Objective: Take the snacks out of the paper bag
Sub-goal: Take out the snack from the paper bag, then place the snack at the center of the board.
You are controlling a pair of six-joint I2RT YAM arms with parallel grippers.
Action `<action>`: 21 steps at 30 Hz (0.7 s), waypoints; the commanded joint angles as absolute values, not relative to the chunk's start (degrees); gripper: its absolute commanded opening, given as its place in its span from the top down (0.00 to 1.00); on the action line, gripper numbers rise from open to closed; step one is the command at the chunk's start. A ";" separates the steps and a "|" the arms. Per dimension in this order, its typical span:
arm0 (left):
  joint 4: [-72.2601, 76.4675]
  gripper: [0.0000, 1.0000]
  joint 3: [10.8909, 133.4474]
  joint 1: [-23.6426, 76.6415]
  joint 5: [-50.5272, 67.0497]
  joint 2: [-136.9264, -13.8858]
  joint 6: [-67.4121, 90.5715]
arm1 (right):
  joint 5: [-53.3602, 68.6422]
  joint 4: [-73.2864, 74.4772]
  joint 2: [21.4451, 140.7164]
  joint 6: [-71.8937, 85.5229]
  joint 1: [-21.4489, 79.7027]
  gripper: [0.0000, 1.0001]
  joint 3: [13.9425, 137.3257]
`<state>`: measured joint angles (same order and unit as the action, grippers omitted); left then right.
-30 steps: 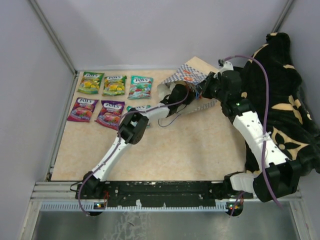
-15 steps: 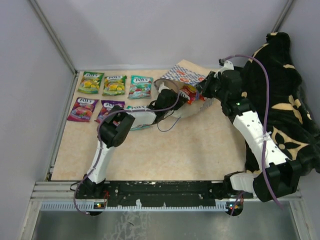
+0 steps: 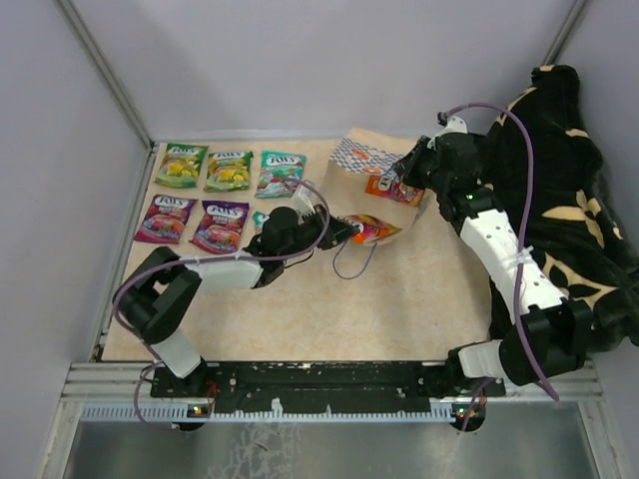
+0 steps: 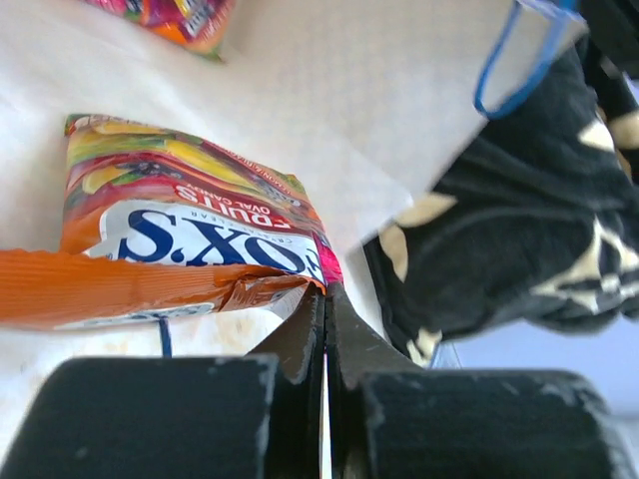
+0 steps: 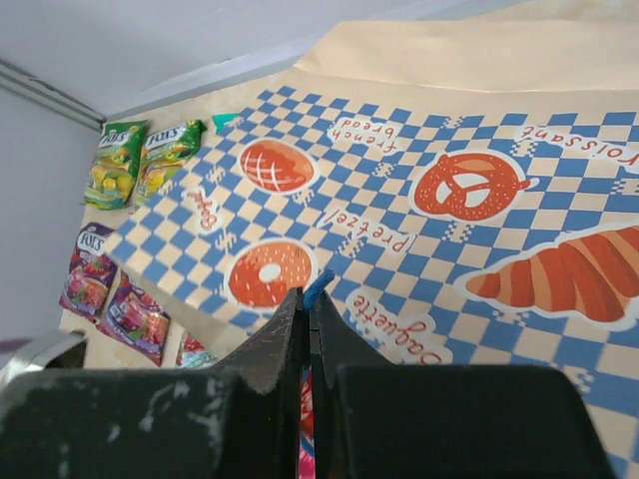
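Observation:
The paper bag [image 3: 367, 158] is held tilted up off the table, its checkered side [image 5: 449, 230] filling the right wrist view. My right gripper [image 3: 407, 178] [image 5: 310, 297] is shut on its blue cord handle [image 5: 318, 286]. My left gripper [image 3: 337, 232] [image 4: 324, 294] is shut on the corner of a red-orange snack packet [image 3: 369, 231] [image 4: 190, 225], which lies just outside the bag's mouth. Another red packet [image 3: 394, 190] shows at the bag's edge. Several snacks lie in two rows at the far left: green [image 3: 181, 165], yellow-green [image 3: 229, 170], teal [image 3: 282, 173], pink-purple [image 3: 167, 218] and purple [image 3: 221, 227].
A black-and-tan blanket [image 3: 564, 170] [image 4: 519, 249] is heaped along the right side, behind my right arm. Grey walls close in the table at the back and left. My left arm lies folded low over the table's left half.
My left gripper has drawn back out of the bag toward the near left, bringing the red-orange packet with it. The right gripper has stayed nearly still, holding up the bag.

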<state>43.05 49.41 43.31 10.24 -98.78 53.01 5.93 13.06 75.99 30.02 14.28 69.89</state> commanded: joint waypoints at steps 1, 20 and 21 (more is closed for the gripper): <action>47.21 1.00 41.35 42.26 18.46 -87.91 47.69 | 4.37 10.31 76.29 29.09 13.07 0.99 73.38; 13.27 1.00 23.91 37.70 42.12 -71.80 29.84 | 10.87 4.98 80.79 26.11 8.32 0.98 73.40; 10.79 1.00 24.92 37.23 41.52 -73.87 28.34 | 11.18 5.12 80.93 25.91 8.35 0.98 73.54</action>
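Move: The orange snack, already pinched by the left hand, is headed for the bare table in front of the laid-out snacks, about 18 cm back, 12 cm left and 16 cm below that hand. The front teal snack lies some 18 cm to its left and 5 cm ahead, the paper bag 14 cm ahead and 8 cm right. From the right hand, the bare spot is about 26 cm back, 20 cm left; the bag is 5 cm ahead, 2 cm left and 18 cm below. The orange snack is swept away from the paper bag's mouth in the left fingers' shut grip, some 16 cm back and 10 cm left, staying high at first, then sinking over the bare table as the wrist swings about 25 degrees clockwise. The right hand keeps its pinch on the bag's blue handle and shifts slightly forward and right. ##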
